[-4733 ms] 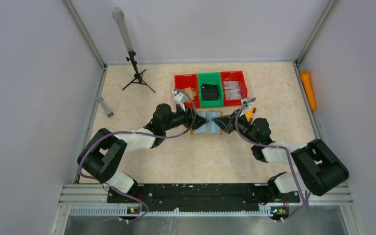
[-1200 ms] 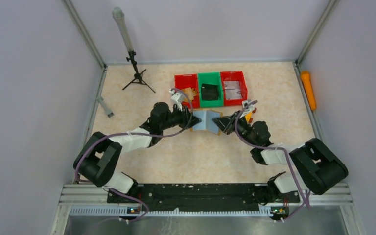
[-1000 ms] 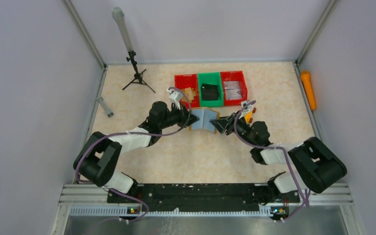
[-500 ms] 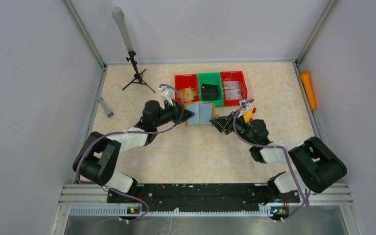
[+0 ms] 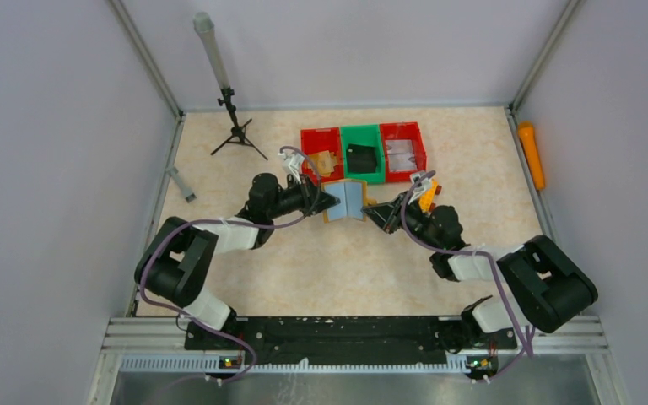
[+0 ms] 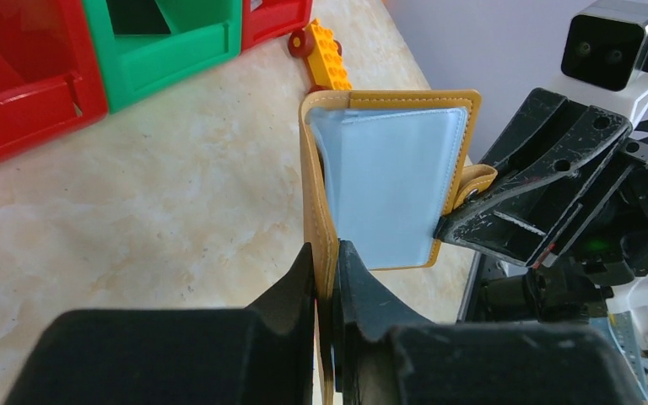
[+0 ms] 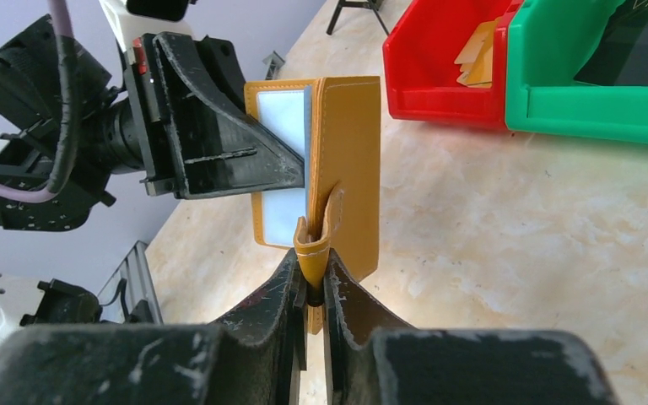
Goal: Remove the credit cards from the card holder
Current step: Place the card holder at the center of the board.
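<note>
The card holder (image 5: 348,199), mustard-brown with pale grey-blue lining, is held up off the table between both arms, partly folded open. My left gripper (image 5: 331,201) (image 6: 326,257) is shut on the edge of its left flap. My right gripper (image 5: 369,211) (image 7: 310,272) is shut on the small side tab. In the left wrist view the lining of the card holder (image 6: 388,186) faces me; in the right wrist view I see its brown outer face (image 7: 354,152). A few tan credit cards (image 5: 327,160) (image 7: 477,57) lie in the left red bin. No card shows in the holder's pockets.
Behind the holder stand a red bin (image 5: 310,145), a green bin (image 5: 361,173) holding a black object, and a second red bin (image 5: 402,131). An orange-yellow toy block (image 5: 428,196) lies by my right wrist. A tripod (image 5: 234,126) stands back left, an orange cylinder (image 5: 531,154) far right.
My left gripper has closed onto the holder's left flap. The holder has been lifted and carried slightly back and left, and it is folded narrower than before. The right grip is unchanged.
</note>
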You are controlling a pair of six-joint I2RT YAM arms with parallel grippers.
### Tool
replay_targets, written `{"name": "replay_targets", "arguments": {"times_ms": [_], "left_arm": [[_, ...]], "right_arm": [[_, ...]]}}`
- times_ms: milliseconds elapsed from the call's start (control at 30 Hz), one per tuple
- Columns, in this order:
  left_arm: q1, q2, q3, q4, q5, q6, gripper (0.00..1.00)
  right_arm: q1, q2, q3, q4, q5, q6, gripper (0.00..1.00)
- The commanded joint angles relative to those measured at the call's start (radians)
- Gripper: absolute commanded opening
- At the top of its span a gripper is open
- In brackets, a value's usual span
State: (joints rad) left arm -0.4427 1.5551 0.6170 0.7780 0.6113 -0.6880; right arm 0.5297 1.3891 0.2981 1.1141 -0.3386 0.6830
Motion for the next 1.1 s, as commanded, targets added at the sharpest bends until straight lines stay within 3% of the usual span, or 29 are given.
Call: {"name": "replay_targets", "arguments": {"times_ms": [0,367,800,1067], "left_arm": [[-0.003,0.040,0.041,0.129,0.108,-0.055,0.01],[-0.019,0.025,0.037,0.163,0.138,-0.050,0.01],[-0.043,0.027,0.041,0.224,0.188,-0.057,0.01],[-0.020,0.025,0.031,0.159,0.102,-0.072,0.00]], "right_arm": [[0.010,0.011,0.050,0.059,-0.023,-0.003,0.09],[0.010,0.015,0.087,-0.076,0.035,-0.038,0.24],[0.010,0.025,0.110,-0.129,0.024,-0.061,0.25],[0.011,0.007,0.096,-0.108,0.020,-0.060,0.43]]}}
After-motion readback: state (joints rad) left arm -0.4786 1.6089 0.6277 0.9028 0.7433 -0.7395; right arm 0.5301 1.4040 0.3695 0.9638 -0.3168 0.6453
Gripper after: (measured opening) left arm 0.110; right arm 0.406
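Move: The open card holder is already in the left fingers by its left cover, its middle about 2 cm to the right of the left hand and level with it. From the right hand, which pinches the holder's strap, its middle is some 5 cm left and 2 cm ahead. The green bin stands about 17 cm ahead and 1 cm right of the right hand, the toy car roughly 6 cm ahead and 18 cm right, both about 13 cm lower. Open the right fingers to let go of the strap, then shift the right hand about 1.5 cm forward and slightly down, opening them wider so they straddle the right cover. Meanwhile keep the left grip and carry the holder back and to the right, towards the right hand, some 3 cm in all and slightly up at the end, turning about 10 degrees clockwise. ##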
